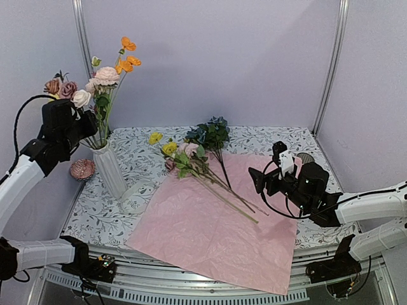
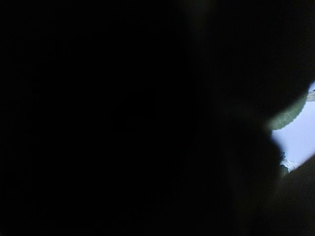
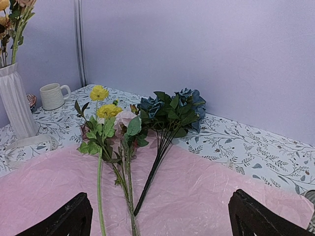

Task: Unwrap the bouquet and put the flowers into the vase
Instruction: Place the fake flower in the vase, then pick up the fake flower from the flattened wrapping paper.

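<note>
The bouquet lies undone: its pink wrapping paper [image 1: 216,229] is spread flat, with yellow and pink flowers [image 1: 180,156] and blue roses [image 1: 210,134] resting across its far edge. The white ridged vase [image 1: 110,169] stands at the left and holds several pink, cream and orange flowers [image 1: 105,77]. My left gripper [image 1: 91,124] is at those stems just above the vase mouth, its jaws hidden. The left wrist view is almost black, showing only a green leaf [image 2: 289,116]. My right gripper [image 1: 257,180] hovers open over the paper's right side, its fingertips [image 3: 70,216] wide apart with the stems [image 3: 127,187] ahead.
A cream ribbon [image 1: 136,190] lies by the vase base. A pink ribbed cup [image 1: 82,169] sits left of the vase and a cream mug [image 3: 52,95] stands behind it. Purple walls close the back and sides. The floral tablecloth [image 1: 280,141] ends at the near metal rail.
</note>
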Robot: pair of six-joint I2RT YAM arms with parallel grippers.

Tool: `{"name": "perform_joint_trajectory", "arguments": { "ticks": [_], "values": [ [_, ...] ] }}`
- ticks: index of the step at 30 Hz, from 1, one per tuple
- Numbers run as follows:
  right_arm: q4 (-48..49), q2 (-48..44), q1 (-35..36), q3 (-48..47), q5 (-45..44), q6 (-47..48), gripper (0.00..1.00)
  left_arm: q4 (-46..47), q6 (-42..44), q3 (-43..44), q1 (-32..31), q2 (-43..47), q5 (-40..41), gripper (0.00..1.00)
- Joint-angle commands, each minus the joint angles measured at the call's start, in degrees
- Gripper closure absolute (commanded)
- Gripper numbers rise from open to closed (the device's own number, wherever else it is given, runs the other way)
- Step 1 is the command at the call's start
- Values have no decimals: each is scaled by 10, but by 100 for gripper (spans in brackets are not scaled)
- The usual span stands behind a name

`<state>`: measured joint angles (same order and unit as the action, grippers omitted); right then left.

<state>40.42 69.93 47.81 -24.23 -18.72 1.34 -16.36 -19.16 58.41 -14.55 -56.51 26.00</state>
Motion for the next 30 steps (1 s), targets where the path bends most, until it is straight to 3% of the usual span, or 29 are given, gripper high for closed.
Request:
{"name": "perform_joint_trajectory", "arguments": {
  "ticks": [1,23,26,30],
  "values": [
    [13,6,-2,-5,7,1,1,-33,-18,6,4,18,-24,49],
    [10,6,-2,-5,10,-2,1,-48,-44,-82,3,46,-50,46],
    [10,6,-3,-5,8,-2,1,-57,-46,-76,4,48,-67,40],
    [9,6,-3,-6,7,-1,1,-69,-62,-85,4,78,-82,21]
  ]
}}
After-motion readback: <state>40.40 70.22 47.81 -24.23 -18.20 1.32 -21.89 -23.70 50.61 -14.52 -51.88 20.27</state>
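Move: The vase's mouth is roughly 10 cm straight below the left hand, practically level with it fore-and-aft and sideways. The held bunch's white rose sits some 7 cm above and 4 cm left; the pink rose already in the vase is about 13 cm above, 2 cm ahead and 3 cm right. The ribbon lies on the table some 8 cm right of the hand and 1 cm back. From the right hand, the vase's mouth is about 55 cm left, 5 cm ahead and 4 cm higher. With the rose bunch still against its half-open fingers, the left hand first eases back a little, then sinks to bring the blooms down towards the vase's mouth, about 6 cm down and 2 cm back in all, tipping slightly nose-down. The fingers spread wider only once the descent has ended. ##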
